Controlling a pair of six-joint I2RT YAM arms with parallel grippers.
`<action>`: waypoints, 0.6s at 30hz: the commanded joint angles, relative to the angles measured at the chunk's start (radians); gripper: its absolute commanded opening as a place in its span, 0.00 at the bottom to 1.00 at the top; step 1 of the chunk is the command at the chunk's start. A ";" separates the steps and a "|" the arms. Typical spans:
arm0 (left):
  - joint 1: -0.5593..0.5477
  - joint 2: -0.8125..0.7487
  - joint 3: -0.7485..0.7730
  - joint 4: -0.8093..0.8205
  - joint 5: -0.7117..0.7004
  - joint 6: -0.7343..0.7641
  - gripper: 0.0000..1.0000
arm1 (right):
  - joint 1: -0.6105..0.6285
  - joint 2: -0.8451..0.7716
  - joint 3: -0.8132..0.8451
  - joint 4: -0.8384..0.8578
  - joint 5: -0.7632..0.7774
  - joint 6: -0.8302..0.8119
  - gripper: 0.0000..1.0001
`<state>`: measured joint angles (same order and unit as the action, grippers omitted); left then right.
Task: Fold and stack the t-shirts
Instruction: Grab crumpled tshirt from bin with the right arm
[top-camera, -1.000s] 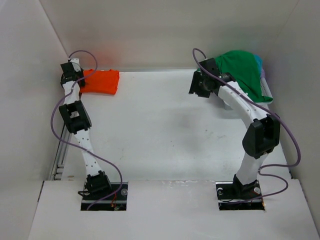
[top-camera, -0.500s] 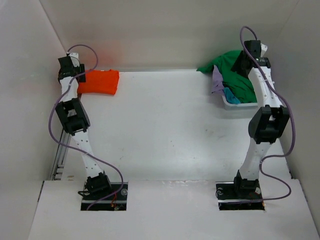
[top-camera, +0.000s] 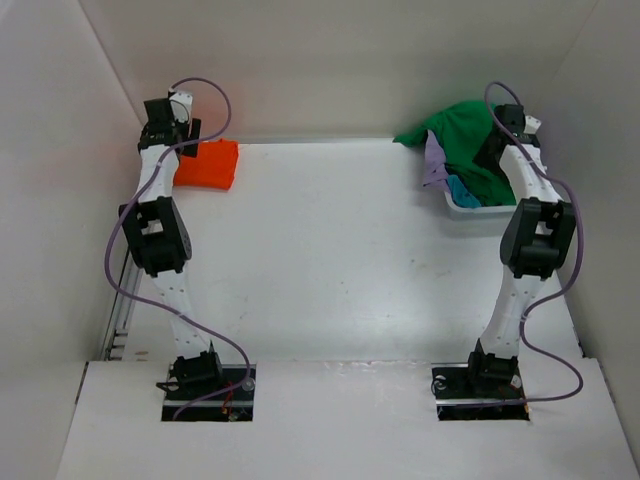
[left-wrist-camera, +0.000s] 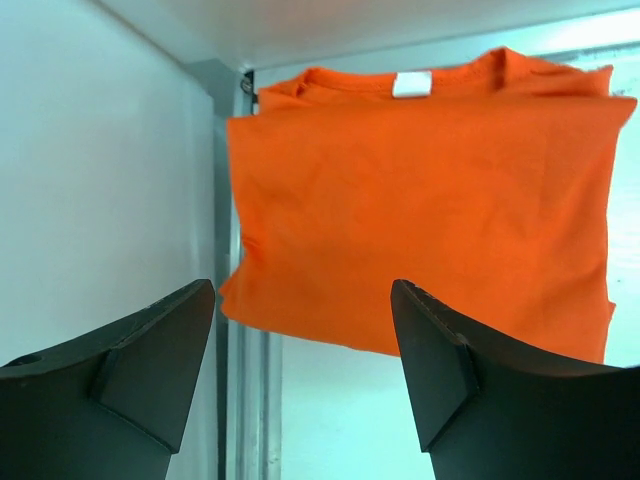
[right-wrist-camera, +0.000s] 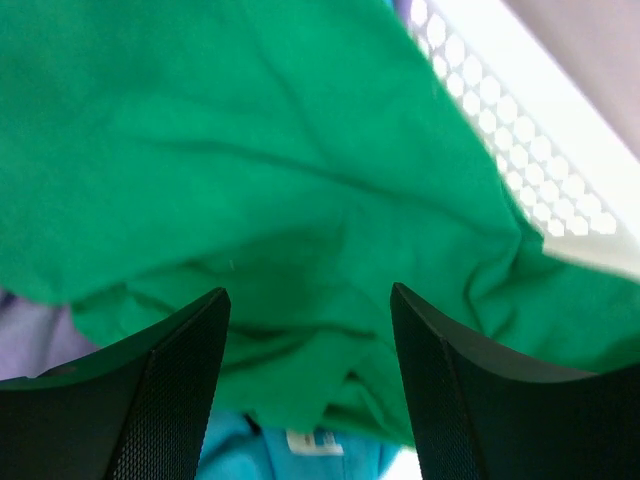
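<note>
A folded bright orange t-shirt (top-camera: 208, 165) lies at the table's far left corner; the left wrist view shows the orange t-shirt (left-wrist-camera: 420, 190) flat, collar tag away from me. My left gripper (left-wrist-camera: 303, 300) hangs open above its near edge, nothing between the fingers. At the far right a crumpled dark green t-shirt (top-camera: 460, 140) tops a heap, with a lavender t-shirt (top-camera: 433, 165) and a teal t-shirt (top-camera: 458, 189) under it. My right gripper (right-wrist-camera: 310, 300) is open just above the green t-shirt (right-wrist-camera: 250, 170), with the teal t-shirt (right-wrist-camera: 260, 455) showing below.
The white lattice basket (top-camera: 478, 209) holds the heap at the far right; its rim (right-wrist-camera: 500, 120) shows in the right wrist view. White walls enclose the table on the left, back and right. A metal rail (left-wrist-camera: 245, 400) runs along the left table edge.
The left gripper opened and rose from the orange t-shirt's left side. The right arm swung from just left of the basket to above it, and the green t-shirt now lies on the heap.
</note>
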<state>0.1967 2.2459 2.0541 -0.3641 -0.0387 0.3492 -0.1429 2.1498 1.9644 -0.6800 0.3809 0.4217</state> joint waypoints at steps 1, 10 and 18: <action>-0.013 -0.075 -0.018 0.002 -0.012 0.019 0.71 | 0.018 -0.113 -0.076 0.108 0.032 -0.011 0.70; -0.073 -0.095 -0.060 -0.022 -0.010 0.022 0.71 | -0.004 -0.068 -0.114 0.123 0.335 0.002 0.71; -0.088 -0.098 -0.107 -0.022 -0.020 0.016 0.71 | -0.019 -0.139 -0.214 0.165 0.404 -0.023 0.72</action>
<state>0.1085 2.2280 1.9633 -0.4007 -0.0486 0.3641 -0.1509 2.0949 1.7691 -0.5713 0.7151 0.4137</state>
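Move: The green t-shirt heaped in the bin has its middle about 8 cm left of the right hand, 4 cm ahead and 5 cm below. The bin's middle is about 5 cm left, 1 cm back and 6 cm below. The purple cloth lies about 19 cm left, 2 cm back, and the blue cloth about 12 cm left, 10 cm back, both some 5 cm lower. From the left hand, the green t-shirt is roughly 77 cm right, 4 cm back and 7 cm lower. Rightward and back, about 5 and 4 cm, the right hand shifts over the green t-shirt towards the bin's right front part, sinking a touch only at the end; the wrist turns some 20 degrees, clockwise with its left side dipping, fingers still wide open. The empty left hand drifts about 5 cm right and sinks 3 cm above the folded orange t-shirt, fingers open. ##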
